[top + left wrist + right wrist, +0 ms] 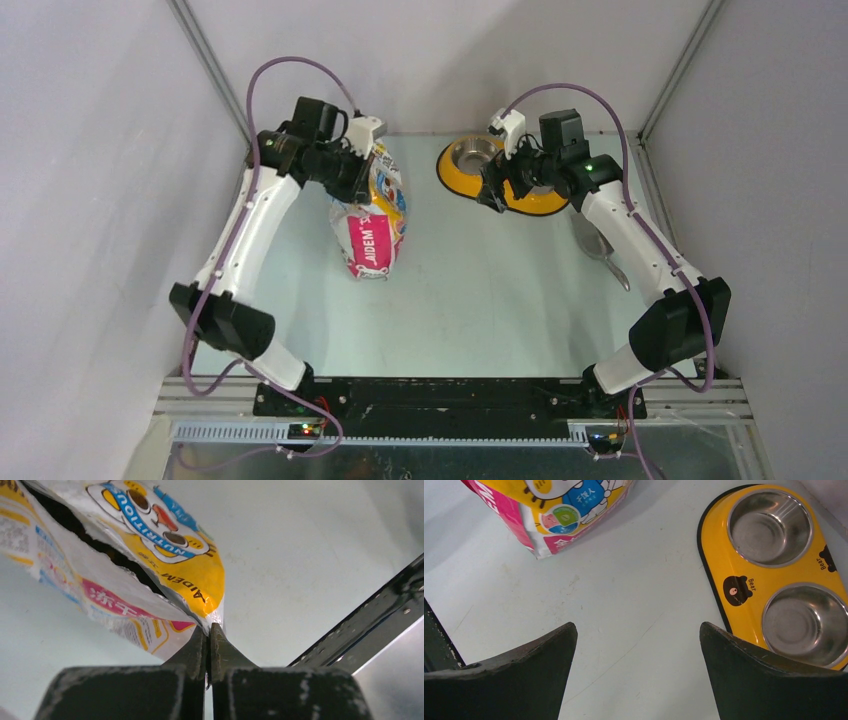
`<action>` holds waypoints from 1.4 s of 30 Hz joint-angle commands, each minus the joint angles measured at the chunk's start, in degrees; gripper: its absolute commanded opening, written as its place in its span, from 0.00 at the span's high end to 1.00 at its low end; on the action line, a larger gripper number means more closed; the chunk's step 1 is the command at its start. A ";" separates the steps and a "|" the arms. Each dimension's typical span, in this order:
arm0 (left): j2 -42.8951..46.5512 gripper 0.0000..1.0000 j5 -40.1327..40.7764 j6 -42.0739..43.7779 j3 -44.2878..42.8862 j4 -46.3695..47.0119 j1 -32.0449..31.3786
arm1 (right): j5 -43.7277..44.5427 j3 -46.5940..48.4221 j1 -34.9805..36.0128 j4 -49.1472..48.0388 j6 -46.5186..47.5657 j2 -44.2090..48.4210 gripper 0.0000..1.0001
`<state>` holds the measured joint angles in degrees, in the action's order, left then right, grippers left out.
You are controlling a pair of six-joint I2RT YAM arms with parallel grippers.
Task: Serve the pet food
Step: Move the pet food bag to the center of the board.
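A glossy white, orange and pink bag (372,225) with a cartoon cat stands at the back left of the table. My left gripper (362,165) is shut on its top corner. In the left wrist view the pinched seam sits right at the fingertips of the left gripper (210,627), and the bag (165,555) gapes open with a dark inside. The pet food itself is hidden in the bag. My right gripper (497,185) hangs open and holds nothing, over bare table between the bag (559,515) and the yellow feeder (736,587). The feeder's two steel bowls look empty.
The yellow double-bowl feeder (447,172) lies at the back, right of centre. A grey metal scoop (600,248) rests on the table beside the right arm. Aluminium frame rails run along the back corners and side walls.
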<state>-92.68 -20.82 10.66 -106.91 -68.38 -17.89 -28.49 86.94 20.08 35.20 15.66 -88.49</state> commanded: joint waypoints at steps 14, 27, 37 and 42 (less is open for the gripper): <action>34.37 1.00 15.29 23.64 18.55 -2.81 -2.02 | 1.52 8.55 9.18 5.14 21.33 0.08 0.02; 34.80 0.90 19.85 19.37 25.89 13.40 7.94 | -2.65 24.36 14.87 8.45 30.82 -11.34 0.03; 36.52 0.80 11.90 16.91 31.14 11.47 7.90 | -2.53 43.91 18.48 20.92 45.00 -26.68 0.03; 36.26 0.75 10.86 17.63 32.02 9.21 7.96 | -4.48 44.70 19.80 19.88 48.26 -27.40 0.02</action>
<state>-56.84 -7.22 28.47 -74.98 -59.02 -10.31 -30.61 128.46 38.92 53.63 58.76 -116.27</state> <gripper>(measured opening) 0.221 0.979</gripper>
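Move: The pet food bag is already pinched by its upper edge in the left hand, its middle about 2 cm back, 1 cm right and 13 cm below. The board's center lies some 9 cm back, 14 cm right and 26 cm below the left hand. From the open right hand the bag's middle is about 22 cm left, 5 cm back and 12 cm lower; the bowl stand is 4 cm right and 4 cm ahead, the scoop 23 cm right and 10 cm back, both some 21 cm below. The bag is drawn about 12 cm back toward the robot by the left hand, also going left, which then swings farther left and a few centimetres forward, tips tilting up, before its fingers loosen slightly around the edge. The right hand sweeps some 16 cm left from the bowl stand toward the bag's top, rising then sinking, turning about 40 degrees counter-clockwise, fingers wide open. ##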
